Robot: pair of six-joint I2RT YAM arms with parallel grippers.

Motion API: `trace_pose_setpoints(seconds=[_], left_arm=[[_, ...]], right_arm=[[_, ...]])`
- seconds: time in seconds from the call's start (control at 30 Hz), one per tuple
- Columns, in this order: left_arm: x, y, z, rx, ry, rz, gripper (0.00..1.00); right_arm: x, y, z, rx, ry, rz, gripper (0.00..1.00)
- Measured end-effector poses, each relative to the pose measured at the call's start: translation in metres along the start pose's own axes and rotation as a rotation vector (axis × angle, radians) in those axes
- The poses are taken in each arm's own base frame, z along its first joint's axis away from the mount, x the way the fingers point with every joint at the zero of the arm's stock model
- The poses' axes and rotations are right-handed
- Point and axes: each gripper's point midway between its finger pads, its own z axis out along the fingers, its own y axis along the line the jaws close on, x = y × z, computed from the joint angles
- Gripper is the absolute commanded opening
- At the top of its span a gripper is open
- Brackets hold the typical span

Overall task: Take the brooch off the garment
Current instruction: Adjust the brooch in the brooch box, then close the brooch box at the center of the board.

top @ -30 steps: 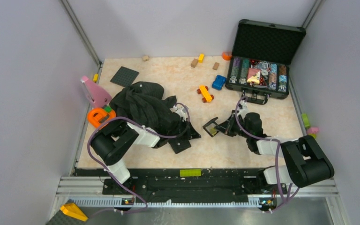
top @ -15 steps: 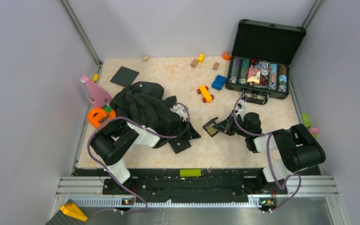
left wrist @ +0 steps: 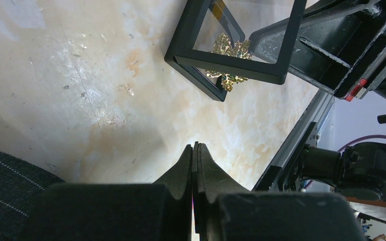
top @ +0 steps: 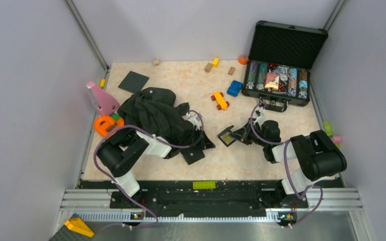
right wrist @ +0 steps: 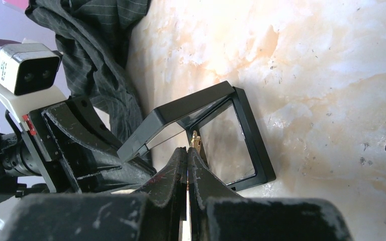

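The brooch [left wrist: 229,55], gold with green stones, sits between the raised lid and the base of a small open black frame box [left wrist: 191,60]. My right gripper [right wrist: 188,149] is shut on the brooch [right wrist: 196,137], whose gold edge pokes out past the fingertips over the box [right wrist: 251,145]. In the top view the right gripper [top: 237,136] is at the box [top: 225,135], right of the garment [top: 153,113], a crumpled dark pinstriped shirt. My left gripper [left wrist: 195,148] is shut just above bare table, at the garment's right edge [left wrist: 5,191]. Nothing shows between its fingers.
An open black case [top: 281,75] of chips stands at the back right. An orange toy car [top: 220,100] and a blue one [top: 234,88] lie behind the box. A dark baseplate [top: 133,81], a pink piece [top: 100,98] and an orange piece [top: 105,124] flank the shirt; a flat black square [top: 193,154] lies before it.
The right arm's elbow has swung in to the left while its gripper stays at the box. The left arm has not moved.
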Motion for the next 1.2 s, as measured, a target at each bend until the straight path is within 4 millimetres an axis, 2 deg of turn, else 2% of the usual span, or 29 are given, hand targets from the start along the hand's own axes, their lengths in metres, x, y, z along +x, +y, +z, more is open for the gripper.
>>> trace_pose_setpoints(seconds=[0.3, 0.33, 0.4, 0.43, 0.63, 0.73, 1.03, 1.07, 1.1, 1.13, 1.17, 1.2], left_arm=[[0.0, 0.0, 0.0, 0.0, 0.0, 0.003, 0.0], [0.0, 0.0, 0.0, 0.0, 0.001, 0.003, 0.0], [0.0, 0.0, 0.0, 0.0, 0.0, 0.003, 0.0], [0.0, 0.0, 0.0, -0.001, 0.0, 0.003, 0.0], [0.0, 0.0, 0.0, -0.001, 0.001, 0.003, 0.0], [0.001, 0.0, 0.0, -0.002, 0.002, 0.003, 0.0], [-0.005, -0.009, -0.014, -0.005, -0.025, 0.036, 0.0], [-0.006, -0.01, -0.018, -0.006, -0.03, 0.042, 0.0], [-0.008, -0.012, -0.021, -0.006, -0.039, 0.05, 0.0], [-0.009, -0.014, -0.026, -0.009, -0.049, 0.06, 0.0], [-0.011, -0.015, -0.031, -0.014, -0.058, 0.069, 0.0], [-0.012, -0.016, -0.036, -0.017, -0.067, 0.078, 0.0]], right_arm=[[-0.003, -0.004, 0.005, 0.007, -0.002, 0.005, 0.0], [-0.003, -0.006, 0.005, 0.01, -0.002, 0.007, 0.05], [-0.004, -0.007, 0.005, 0.011, -0.004, 0.008, 0.22], [-0.004, -0.007, 0.005, 0.012, -0.005, 0.008, 0.26], [-0.005, -0.01, 0.005, 0.03, -0.011, 0.006, 0.3], [-0.008, -0.01, 0.001, 0.05, -0.02, -0.009, 0.4], [-0.036, 0.005, -0.024, 0.125, -0.125, -0.134, 0.53], [-0.039, 0.007, -0.028, 0.134, -0.139, -0.153, 0.58], [-0.041, 0.01, -0.032, 0.139, -0.149, -0.171, 0.69], [-0.042, 0.012, -0.035, 0.15, -0.157, -0.189, 0.85], [-0.044, 0.013, -0.038, 0.167, -0.166, -0.21, 0.95], [-0.044, 0.015, -0.04, 0.184, -0.167, -0.233, 0.98]])
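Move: The brooch is already in the right fingertips, and the open brooch box's base lies right there, its middle about 1 cm ahead, 1 cm left and 2 cm below. From that hand, the empty black frame sits some 5 cm ahead and 11 cm to the right, and the toy car about 16 cm ahead and 4 cm left. From the left hand, the box is roughly 4 cm ahead, 6 cm right and slightly below. Forward and slightly down by about 1 cm, the right hand eases the pinched brooch farther into the box base, then opens its fingers and lets go. It backs off some 5 cm up and 4 cm to the right, tilting upward as the fingers spread wide. Late on, the shut left hand also lifts about 4 cm, edging left away from the box. ##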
